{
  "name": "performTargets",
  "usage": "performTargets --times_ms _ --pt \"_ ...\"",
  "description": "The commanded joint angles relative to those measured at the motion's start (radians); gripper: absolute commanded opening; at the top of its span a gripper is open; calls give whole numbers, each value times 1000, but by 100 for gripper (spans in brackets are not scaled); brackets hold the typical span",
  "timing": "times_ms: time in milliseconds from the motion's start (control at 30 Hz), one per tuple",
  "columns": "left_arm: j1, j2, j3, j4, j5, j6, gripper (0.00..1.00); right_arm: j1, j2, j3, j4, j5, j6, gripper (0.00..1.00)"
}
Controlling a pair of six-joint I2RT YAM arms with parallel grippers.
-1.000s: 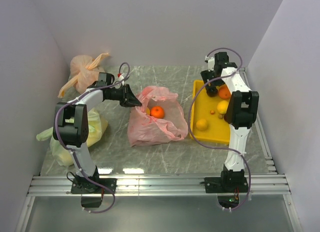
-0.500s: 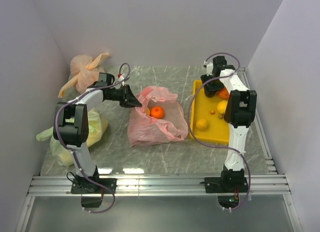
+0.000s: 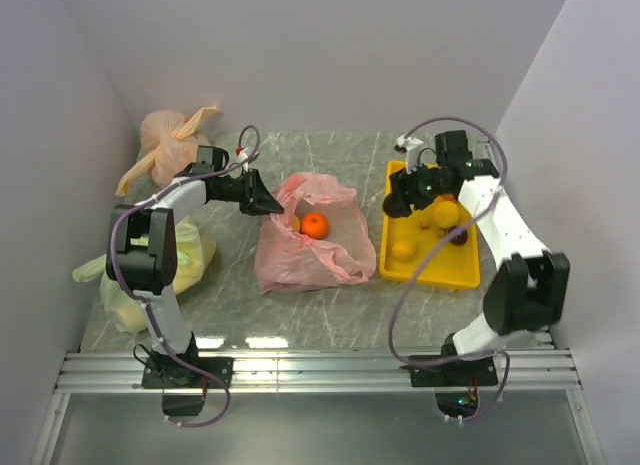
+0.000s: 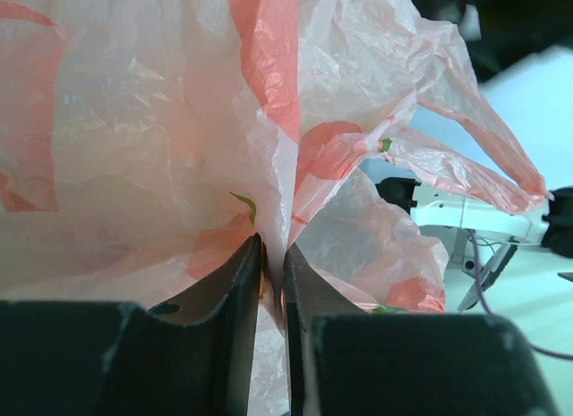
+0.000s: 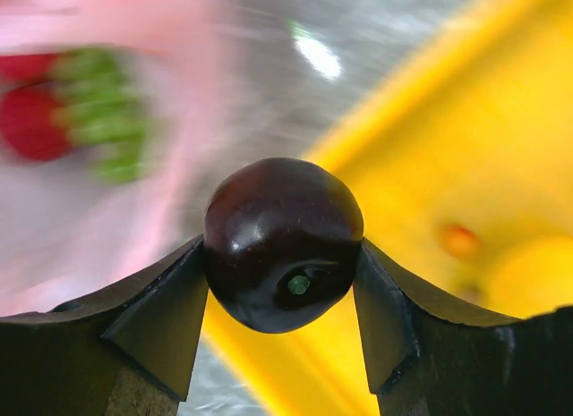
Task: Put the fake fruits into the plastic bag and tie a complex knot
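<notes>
The pink plastic bag (image 3: 310,257) lies open at mid-table with an orange fruit (image 3: 314,225) and a yellow one (image 3: 295,223) inside. No knot is in view on this bag. My left gripper (image 3: 268,200) is shut on the bag's left rim; in the left wrist view its jaws (image 4: 273,259) pinch a fold of the pink film (image 4: 161,121). My right gripper (image 3: 397,200) hovers over the left edge of the yellow tray (image 3: 432,272), shut on a glossy dark purple fruit (image 5: 277,210) seen in the right wrist view.
Two yellow fruits (image 3: 404,250) (image 3: 447,213), a dark one (image 3: 458,235) and small pieces lie in the tray. A tied orange-peach bag (image 3: 170,135) sits at the back left, a yellow-green bag (image 3: 185,260) by the left arm. Walls stand on three sides.
The right arm swung from the tray's back corner toward its left edge, and its jaws closed on the dark fruit and lifted it. The left arm and bag have not moved.
</notes>
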Motion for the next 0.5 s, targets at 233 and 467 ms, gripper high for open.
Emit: performTargets --times_ms 233,467 --pt "2 -48 -28 -5 54 39 21 302 -83 -110 117 -109 52 35" --pt "2 -52 -33 -3 56 42 25 436 61 -7 246 -57 174 51"
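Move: Off to the right hand's left by some 16 cm, 4 cm nearer the base and about 9 cm lower, gapes the pink plastic bag's mouth; the orange inside lies about 21 cm left, 5 cm back and 11 cm down. The yellow tray's middle is 11 cm right, 5 cm back and 13 cm below, its lemon 4 cm right, 12 cm back and 12 cm below. From the left hand, the mouth is roughly 14 cm right, 2 cm back and 7 cm lower. Swinging left off the tray's edge with the dark fruit still gripped, the right hand travels about 15 cm left and 7 cm back to the bag's mouth, rising slightly at first, then sinking some 5 cm as it goes in beside the orange under a loose bag edge; it turns some 20 degrees counter-clockwise. The left hand keeps its pinch on the bag's rim, easing back about 1 cm. ##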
